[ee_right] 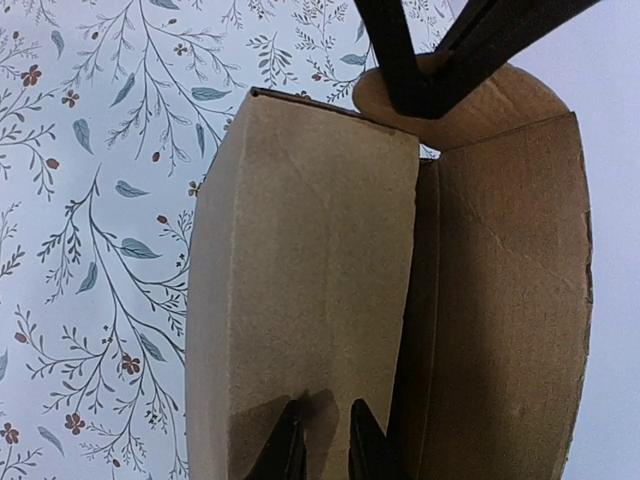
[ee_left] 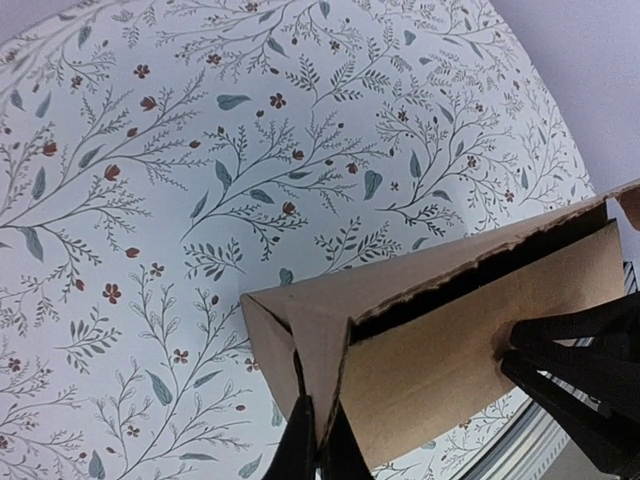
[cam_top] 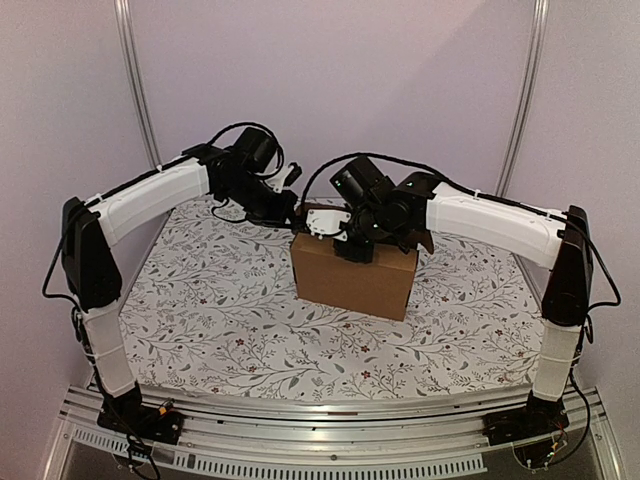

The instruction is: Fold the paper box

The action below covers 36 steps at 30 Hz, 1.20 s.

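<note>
The paper box (cam_top: 352, 278), plain brown cardboard, stands just behind the middle of the table. My left gripper (ee_left: 318, 445) is shut on a thin cardboard edge at the box's corner (ee_left: 300, 330). In the right wrist view the same gripper (ee_right: 425, 98) pinches a rounded flap (ee_right: 490, 105) at the box's far end. My right gripper (ee_right: 325, 445) rests its tips on the folded top panel (ee_right: 300, 270), jaws a little apart with nothing between them. A dark slot (ee_right: 425, 300) separates that panel from the raised flap (ee_right: 510, 300) beside it.
A floral tablecloth (cam_top: 220, 320) covers the table around the box. An aluminium rail (cam_top: 330, 440) runs along the near edge by the arm bases. Pale walls and two metal poles (cam_top: 135, 80) close off the back.
</note>
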Each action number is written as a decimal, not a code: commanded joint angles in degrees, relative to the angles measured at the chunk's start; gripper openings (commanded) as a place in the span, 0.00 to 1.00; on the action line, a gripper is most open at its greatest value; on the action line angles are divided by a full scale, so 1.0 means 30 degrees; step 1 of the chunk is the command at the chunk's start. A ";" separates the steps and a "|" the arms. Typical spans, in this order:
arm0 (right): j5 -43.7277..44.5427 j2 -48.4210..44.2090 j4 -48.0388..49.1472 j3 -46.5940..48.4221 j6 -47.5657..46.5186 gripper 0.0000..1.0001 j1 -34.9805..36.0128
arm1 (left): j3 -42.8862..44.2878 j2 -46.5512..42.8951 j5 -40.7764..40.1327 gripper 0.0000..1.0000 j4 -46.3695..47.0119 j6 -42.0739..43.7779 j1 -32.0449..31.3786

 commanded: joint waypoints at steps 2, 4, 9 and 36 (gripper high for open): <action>-0.0070 0.1101 -0.1658 -0.0334 0.0217 0.17 -0.0291 | -0.0811 -0.0009 -0.0549 0.00 0.0083 -0.1313 -0.0681; -0.0133 0.1057 -0.1682 -0.0342 0.0218 0.17 -0.0272 | -0.0820 0.0047 -0.0925 0.00 0.0092 -0.1354 -0.0821; -0.0576 0.0639 -0.1814 -0.0334 0.0346 0.18 -0.0291 | -0.0850 0.0153 -0.1738 0.00 0.0039 -0.1313 -0.1126; -0.3192 -1.0214 -0.7812 -0.2781 -0.4498 0.49 -0.5933 | -0.1143 0.0183 -0.2353 0.00 -0.0125 -0.1008 -0.1429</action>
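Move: The box's top panel has its middle right at the right fingertips, about 1 cm below them. From the right hand, the upright back flap's middle is some 5 cm ahead and 2 cm right, slightly above; its right end tab is roughly 15 cm right and 2 cm ahead. The left hand already pinches the flap's left corner; from it, the flap's middle is about 13 cm right, and the top panel's middle about 12 cm right and 5 cm back. The box's top panel is let go: after staying on it briefly, the right fingertips draw back about 5 cm, then lift off and swing up and to the right, about 15 cm each way, clear of the box, fingers spreading to nearly half open. The left hand keeps its pinch on the flap's left corner, easing about 1 cm right with a slight counter-clockwise turn. ##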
